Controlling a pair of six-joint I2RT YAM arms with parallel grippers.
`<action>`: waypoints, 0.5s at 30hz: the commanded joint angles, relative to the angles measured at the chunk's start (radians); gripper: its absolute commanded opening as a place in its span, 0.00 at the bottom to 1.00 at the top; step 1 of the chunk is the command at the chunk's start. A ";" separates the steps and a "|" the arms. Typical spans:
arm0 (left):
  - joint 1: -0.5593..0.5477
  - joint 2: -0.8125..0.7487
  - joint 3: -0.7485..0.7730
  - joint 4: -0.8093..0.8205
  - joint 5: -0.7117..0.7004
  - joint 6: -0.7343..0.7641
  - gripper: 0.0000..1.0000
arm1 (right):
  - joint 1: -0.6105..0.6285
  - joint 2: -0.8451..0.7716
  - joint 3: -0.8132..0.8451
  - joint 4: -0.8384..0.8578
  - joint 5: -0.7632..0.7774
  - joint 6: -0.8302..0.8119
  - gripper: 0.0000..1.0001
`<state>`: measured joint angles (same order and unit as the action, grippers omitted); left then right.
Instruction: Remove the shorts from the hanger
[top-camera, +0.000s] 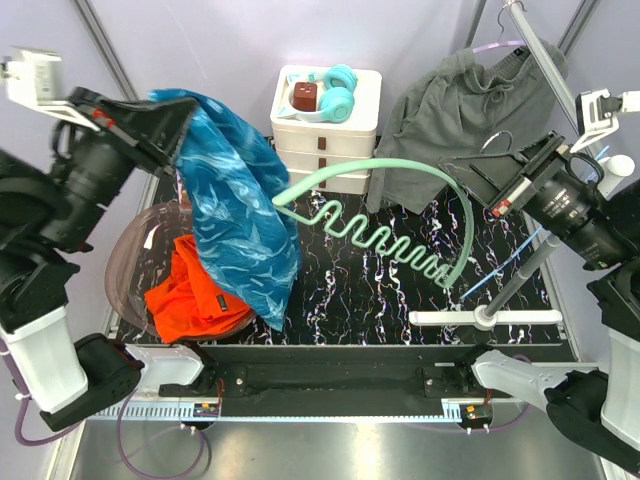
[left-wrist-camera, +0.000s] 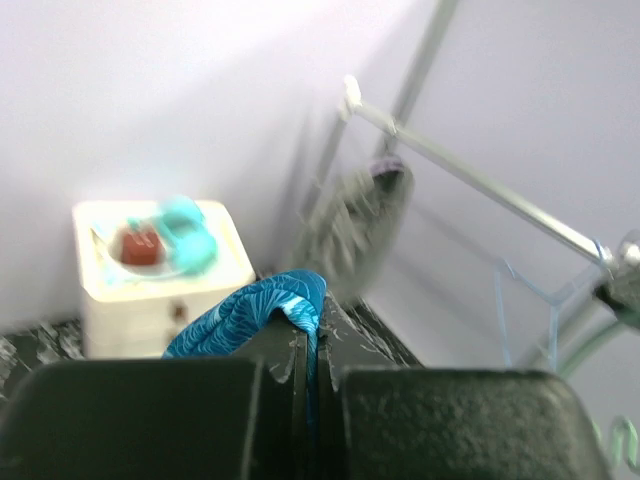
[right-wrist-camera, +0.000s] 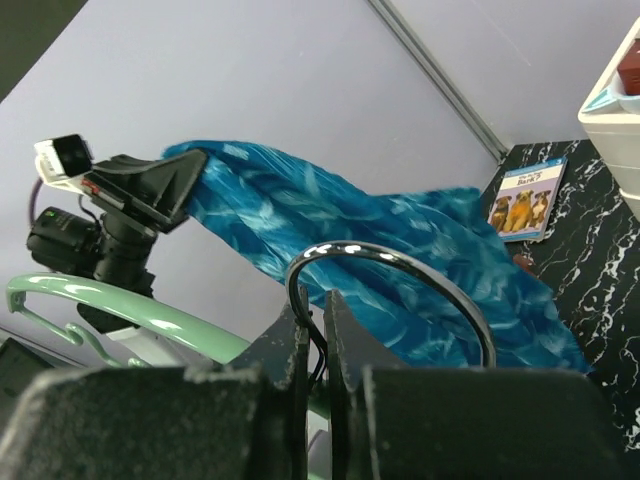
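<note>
The blue mottled shorts (top-camera: 240, 210) hang from my left gripper (top-camera: 183, 118), which is shut on their top edge and held high at the back left. In the left wrist view a fold of the blue shorts (left-wrist-camera: 250, 312) is pinched in the left gripper (left-wrist-camera: 312, 338). My right gripper (top-camera: 478, 170) is shut on the metal hook (right-wrist-camera: 400, 262) of the green hanger (top-camera: 400, 240); the hanger hangs bare between the arms. The right gripper (right-wrist-camera: 312, 312) clamps the hook's stem. Orange shorts (top-camera: 190, 292) lie in a bin. Dark grey shorts (top-camera: 450, 105) hang on the rail.
A clear pinkish bin (top-camera: 128, 262) sits at the left. A white drawer box (top-camera: 325, 135) with teal headphones (top-camera: 335, 92) stands at the back. The metal rail (top-camera: 545, 60) and its white base (top-camera: 485, 318) are on the right. A booklet (right-wrist-camera: 525, 195) leans by the wall.
</note>
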<state>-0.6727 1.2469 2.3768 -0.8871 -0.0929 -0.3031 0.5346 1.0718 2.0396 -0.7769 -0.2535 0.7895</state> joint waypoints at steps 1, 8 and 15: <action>0.005 0.036 0.059 0.091 -0.155 0.195 0.00 | -0.002 -0.004 0.047 -0.047 0.026 -0.025 0.00; 0.009 0.057 0.113 0.235 -0.352 0.442 0.00 | -0.002 -0.016 0.025 -0.099 0.017 -0.042 0.00; 0.009 0.043 0.090 0.379 -0.455 0.705 0.00 | -0.002 -0.039 0.027 -0.146 0.016 -0.062 0.00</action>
<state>-0.6693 1.3121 2.4588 -0.6979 -0.4400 0.2058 0.5346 1.0431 2.0415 -0.9279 -0.2462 0.7544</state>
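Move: The blue shorts are in my left hand. The pink tub they seem bound for is centred about 14 cm to that hand's left, 9 cm ahead and nearly 60 cm below. The orange shorts lie in it, some 13 cm left and 5 cm ahead of the hand. The picture book lies beyond, around 35 cm ahead and 12 cm left. From my right hand, which holds the green hanger, the tub is roughly 59 cm left and 13 cm ahead. I carry the pinched blue shorts on to the left by about 7 cm, rising some 5 cm and reaching a little forward, high above the tub. As I go I swing the left wrist close to 30 degrees counter-clockwise and tip the fingers upward, grip still shut. My right hand keeps the bare hanger and sinks about 3 cm. ##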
